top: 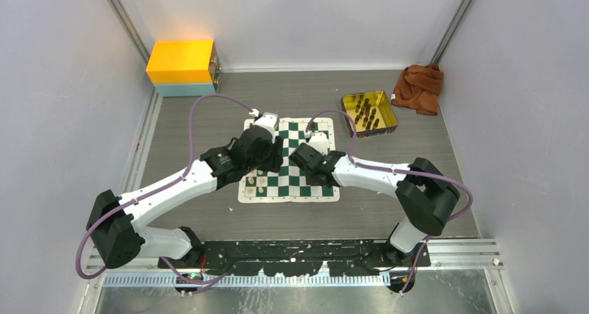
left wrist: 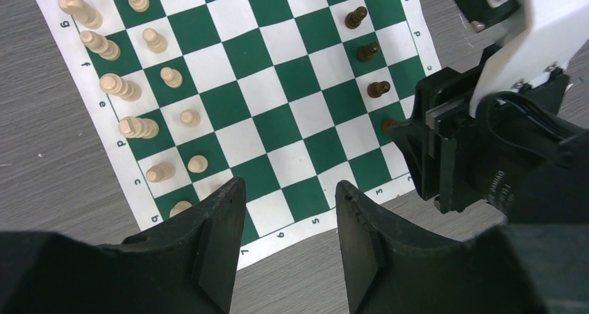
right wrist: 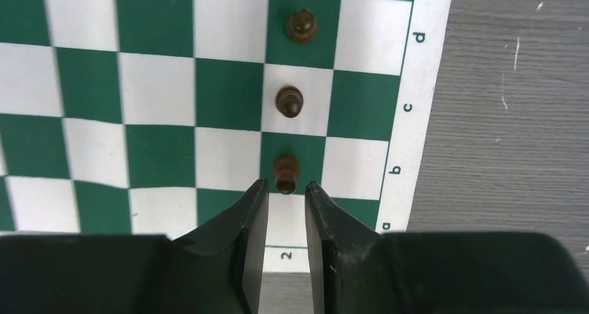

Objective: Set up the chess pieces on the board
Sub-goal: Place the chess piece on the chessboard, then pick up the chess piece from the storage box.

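Note:
The green-and-white board (top: 295, 182) lies mid-table with both grippers over it. Cream chess pieces (left wrist: 118, 86) stand in two rows along one side. Dark pawns (left wrist: 378, 89) stand in a line near the opposite side. My right gripper (right wrist: 286, 185) is open, its tips flanking a dark pawn (right wrist: 285, 171) that stands upright on a green square without touching either finger. Two more dark pawns (right wrist: 289, 101) stand in the same line beyond it. My left gripper (left wrist: 290, 185) is open and empty above the board's numbered edge.
A gold tray (top: 364, 95) holding several dark pieces sits at the back right. An orange-brown cloth (top: 419, 86) lies beside it. A yellow box (top: 182, 65) stands at the back left. The right arm's gripper body (left wrist: 444, 147) is close to my left gripper.

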Robot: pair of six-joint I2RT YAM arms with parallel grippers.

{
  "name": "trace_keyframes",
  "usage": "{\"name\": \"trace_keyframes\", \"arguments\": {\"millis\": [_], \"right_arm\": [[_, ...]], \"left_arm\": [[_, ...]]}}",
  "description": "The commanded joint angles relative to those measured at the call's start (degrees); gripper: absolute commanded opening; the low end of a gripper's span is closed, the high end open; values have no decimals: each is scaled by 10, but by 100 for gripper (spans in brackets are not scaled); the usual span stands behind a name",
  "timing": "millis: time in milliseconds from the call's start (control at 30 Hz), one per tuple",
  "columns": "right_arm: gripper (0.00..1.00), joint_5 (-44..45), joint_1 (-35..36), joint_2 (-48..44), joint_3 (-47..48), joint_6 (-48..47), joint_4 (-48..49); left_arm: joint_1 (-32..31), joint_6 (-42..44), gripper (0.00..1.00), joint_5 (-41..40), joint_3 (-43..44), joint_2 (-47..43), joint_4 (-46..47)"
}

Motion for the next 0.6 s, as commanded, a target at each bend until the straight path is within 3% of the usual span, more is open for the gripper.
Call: {"name": "trace_keyframes", "arguments": {"millis": [0, 200, 333, 567], "right_arm": [[32, 23, 15, -49, 52, -10, -29], [33, 26, 26, -78, 90, -13, -67], [35, 77, 19, -102, 128, -30, -98], [35, 53, -122, -95, 196, -84, -75]], "left_arm": [[3, 2, 52, -7, 2, -29, 13], [3, 3, 52, -12, 10, -44, 2], [3, 6, 52, -14, 21, -43, -4], [3, 15, 52, -9, 51, -9, -8]]}}
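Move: My right hand, just risen off the set-down chess piece, has it about 2 cm below and level otherwise. The next dark piece stands some 3 cm ahead of that one, in line. The remaining pieces, which my empty right fingers need next, lie in the gold tray about 22 cm ahead, 16 cm right and 2 cm lower. From my left hand, those tray pieces are roughly 20 cm ahead, 28 cm right and 14 cm down. Up and clear first: I lift my empty right hand some 12 cm away from the standing chess piece, fingers staying slightly open. It drifts about 2 cm left, then swings back right while sweeping 5 cm forward over the dark row, the fingers tipping up and outward by some 15 degrees. My left hand rises about 2 cm above the board. ##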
